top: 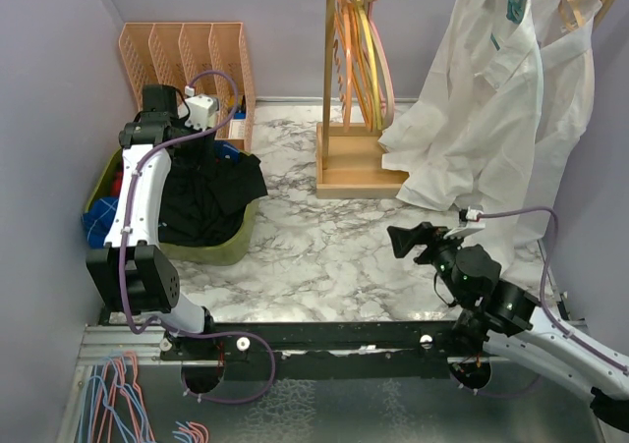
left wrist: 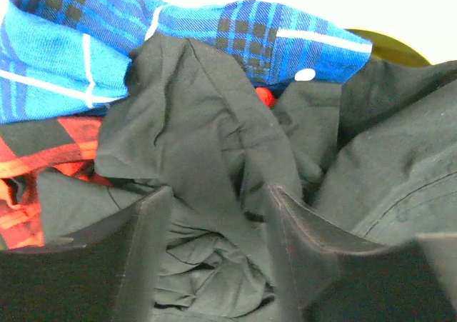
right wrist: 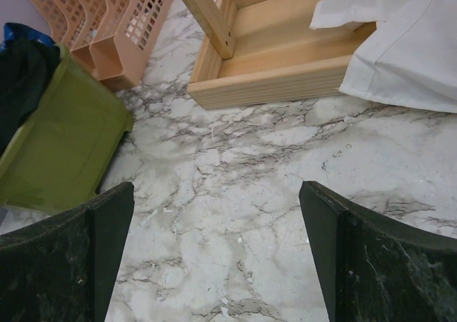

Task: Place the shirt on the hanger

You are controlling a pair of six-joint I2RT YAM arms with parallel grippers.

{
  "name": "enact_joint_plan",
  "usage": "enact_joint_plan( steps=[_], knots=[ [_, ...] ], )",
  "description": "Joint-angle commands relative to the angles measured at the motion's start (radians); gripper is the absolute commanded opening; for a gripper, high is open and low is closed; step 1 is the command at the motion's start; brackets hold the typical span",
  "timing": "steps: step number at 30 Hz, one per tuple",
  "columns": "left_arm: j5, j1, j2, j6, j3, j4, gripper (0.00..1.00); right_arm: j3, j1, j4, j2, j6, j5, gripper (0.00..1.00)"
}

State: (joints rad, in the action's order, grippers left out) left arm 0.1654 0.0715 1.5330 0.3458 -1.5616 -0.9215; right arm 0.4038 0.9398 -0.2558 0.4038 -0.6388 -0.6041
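Observation:
The black shirt [top: 211, 193] lies bunched in a green bin [top: 234, 241] at the left, part of it draped over the bin's right rim. In the left wrist view the shirt [left wrist: 207, 122] rises in a ridge from between my fingers. My left gripper [left wrist: 218, 192] reaches down into the bin, its jaws partly closed on a thick wad of the black cloth. The pink hanger [top: 389, 80] hangs on the wooden rack beside the orange and yellow hangers. My right gripper [top: 398, 239] is open and empty above the bare marble [right wrist: 216, 190].
A blue plaid garment [left wrist: 71, 43] and a red-and-black plaid one [left wrist: 36, 158] share the bin. A peach file organiser [top: 187, 50] stands behind it. The rack's wooden base [top: 349, 168] sits centre back. White shirts [top: 501, 99] hang at the right. Spare hangers [top: 118, 404] lie below the table's near edge.

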Motion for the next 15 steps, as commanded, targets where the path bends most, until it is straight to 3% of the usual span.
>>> enact_joint_plan(
  steps=[1, 3, 4, 8, 9, 10, 12, 15],
  knots=[
    [0.030, -0.002, -0.009, -0.009, 0.010, -0.009, 0.40, -0.011, 0.004, -0.029, -0.046, 0.006, 0.008, 0.99],
    [0.065, -0.002, -0.019, -0.002, 0.017, -0.025, 0.25, -0.011, 0.003, -0.020, -0.042, 0.010, 0.024, 0.99],
    [0.082, -0.004, -0.024, 0.005, 0.017, -0.040, 0.22, -0.012, 0.004, -0.012, -0.036, 0.011, 0.034, 0.99],
    [0.128, -0.009, -0.041, 0.052, 0.013, -0.111, 0.21, -0.020, 0.004, 0.039, 0.006, 0.016, 0.088, 0.99],
    [0.127, -0.011, -0.048, 0.055, 0.008, -0.122, 0.03, -0.023, 0.003, 0.061, 0.019, 0.024, 0.101, 0.99],
    [0.127, -0.010, -0.058, 0.055, -0.006, -0.135, 0.00, -0.026, 0.004, 0.095, 0.034, 0.051, 0.150, 0.99],
    [0.175, -0.014, -0.074, 0.070, -0.077, -0.193, 0.00, -0.029, 0.004, 0.233, 0.086, 0.140, 0.273, 0.99],
    [0.323, -0.026, -0.108, 0.123, -0.269, -0.314, 0.00, 0.040, 0.003, 0.437, 0.292, 0.220, 0.472, 0.99]
  ],
)
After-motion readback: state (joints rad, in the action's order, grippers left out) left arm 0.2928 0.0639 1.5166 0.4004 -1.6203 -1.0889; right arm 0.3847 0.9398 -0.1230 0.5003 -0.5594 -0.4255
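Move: The left hand is down over the green bin with its fingers about two-thirds open, and the fold of the black shirt lies right between and just under the tips. The blue plaid cloth is roughly 7 cm ahead of it and 2 cm to its left, the red plaid cloth some 7 cm left and 1 cm ahead; the black flap over the bin's rim lies about 9 cm right and 2 cm back. From the right hand that fold is about 43 cm left, 17 cm ahead, slightly higher. Staying in place at first, the left hand shuts its fingers on the black fold and pinches it; then, gripping it, draws back and to the right about 4 cm, turning slightly clockwise, first dipping a touch, then starting to rise. The open, empty right hand swings left towards the bin by some 4 cm, turning about 10 degrees counter-clockwise. ##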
